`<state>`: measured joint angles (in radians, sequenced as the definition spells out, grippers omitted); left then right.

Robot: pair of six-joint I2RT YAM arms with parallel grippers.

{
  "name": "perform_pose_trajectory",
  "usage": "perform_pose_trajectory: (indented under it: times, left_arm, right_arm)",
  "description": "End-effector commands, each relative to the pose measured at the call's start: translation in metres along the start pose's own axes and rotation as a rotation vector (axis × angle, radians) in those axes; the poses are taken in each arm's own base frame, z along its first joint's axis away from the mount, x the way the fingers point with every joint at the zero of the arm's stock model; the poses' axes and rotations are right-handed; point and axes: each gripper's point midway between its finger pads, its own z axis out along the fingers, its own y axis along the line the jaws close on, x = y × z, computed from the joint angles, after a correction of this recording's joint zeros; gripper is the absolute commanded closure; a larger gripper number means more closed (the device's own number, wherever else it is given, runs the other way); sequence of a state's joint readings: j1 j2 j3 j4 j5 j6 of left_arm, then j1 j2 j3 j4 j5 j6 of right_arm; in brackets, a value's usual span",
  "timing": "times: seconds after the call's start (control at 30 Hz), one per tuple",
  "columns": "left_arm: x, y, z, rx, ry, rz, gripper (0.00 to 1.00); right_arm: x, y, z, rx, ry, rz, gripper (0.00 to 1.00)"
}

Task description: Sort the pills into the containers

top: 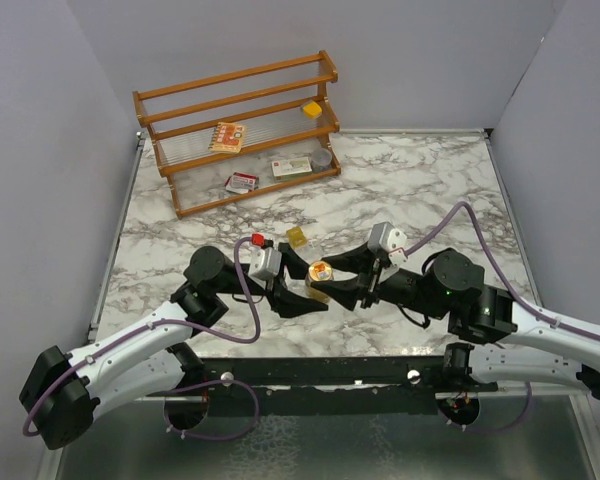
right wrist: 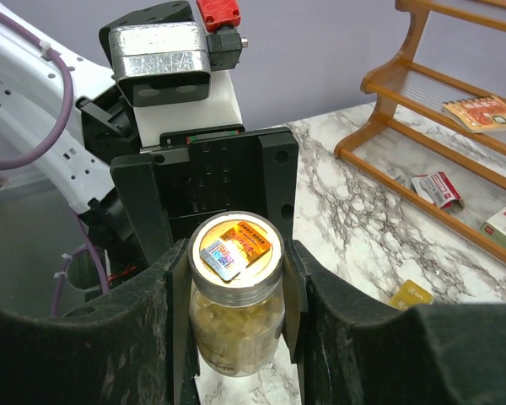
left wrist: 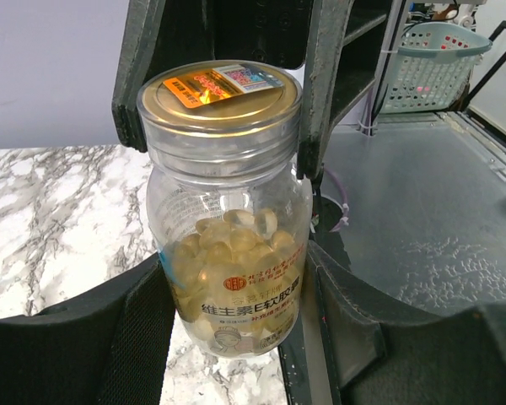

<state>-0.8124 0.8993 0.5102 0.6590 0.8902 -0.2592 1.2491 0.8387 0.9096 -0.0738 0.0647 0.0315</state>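
Note:
A round clear jar (top: 320,272) with a gold lid, full of pale yellow pills (left wrist: 228,245), hangs well above the marble table between both arms. My left gripper (left wrist: 228,337) is shut on the jar's (left wrist: 228,194) lower body, one finger on each side. My right gripper (right wrist: 236,325) is shut on the same jar (right wrist: 236,329), its pads (right wrist: 292,295) pressed against the lid (right wrist: 236,249) and neck. In the left wrist view the right gripper's fingers (left wrist: 325,84) flank the lid (left wrist: 219,93). A small squarish yellow box (top: 297,237) lies on the table just behind the jar; the right wrist view has it as the yellow box (right wrist: 411,294).
A wooden rack (top: 240,130) stands at the back left of the table. It holds flat card packets (top: 227,136), a round grey tin (top: 322,157) and a small yellow piece (top: 312,108) on an upper shelf. Grey walls enclose the table (top: 430,190).

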Motion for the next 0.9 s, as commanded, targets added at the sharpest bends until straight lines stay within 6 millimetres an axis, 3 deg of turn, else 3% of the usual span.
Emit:
perform_pose_trajectory:
  times: [0.0, 0.13, 0.47, 0.57, 0.63, 0.67, 0.87]
  left_arm:
    - [-0.009, -0.028, 0.001, 0.133, -0.017, 0.089, 1.0]
    - [-0.01, -0.015, 0.001, 0.053, -0.033, 0.09, 1.0]
    - [-0.019, 0.006, -0.007, -0.117, -0.073, 0.123, 1.0]
    - [-0.021, 0.007, -0.01, -0.139, -0.076, 0.13, 1.0]
    - [-0.02, 0.01, -0.01, -0.151, -0.069, 0.127, 1.0]
    - [-0.018, 0.012, -0.01, -0.157, -0.064, 0.122, 1.0]
    - [-0.007, 0.023, -0.008, -0.196, -0.031, 0.089, 1.0]
  right_arm:
    - [-0.023, -0.02, -0.005, 0.092, -0.091, -0.038, 0.74]
    - [-0.022, -0.025, -0.008, 0.116, -0.09, -0.04, 0.63]
    - [-0.012, -0.039, -0.007, 0.193, -0.041, -0.053, 0.6]
    - [-0.015, -0.041, -0.008, 0.208, -0.052, -0.055, 0.39]
    - [-0.018, -0.043, -0.009, 0.215, -0.062, -0.055, 0.15]
    - [-0.02, -0.043, -0.009, 0.217, -0.068, -0.055, 0.1]
    - [-0.035, -0.039, -0.005, 0.196, -0.103, -0.057, 0.09]
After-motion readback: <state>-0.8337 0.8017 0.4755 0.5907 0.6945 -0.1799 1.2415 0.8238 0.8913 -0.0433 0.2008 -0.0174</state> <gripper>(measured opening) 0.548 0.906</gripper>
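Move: Both hands already hold the capsule bottle upright in the air, left fingers round its lower body, right fingers some 5 cm higher at the lid and neck. Its middle is about 2 cm above the left hand's point and 3 cm below the right's. The yellow box lies on the table about 30 cm ahead of both hands, roughly 5 cm to the left and some 26 cm below the left hand; the red-white packet is about 50 cm ahead of the left hand and 21 cm to its left. The right fingers let go of the bottle's lid and neck, spreading from under half open to almost fully open, while the left keeps its grip on the body. Both hands ease forward about 2 cm, the left turning some 10 degrees counter-clockwise; as it opens, the right backs off 1 cm or so to its right and turns slightly clockwise. ##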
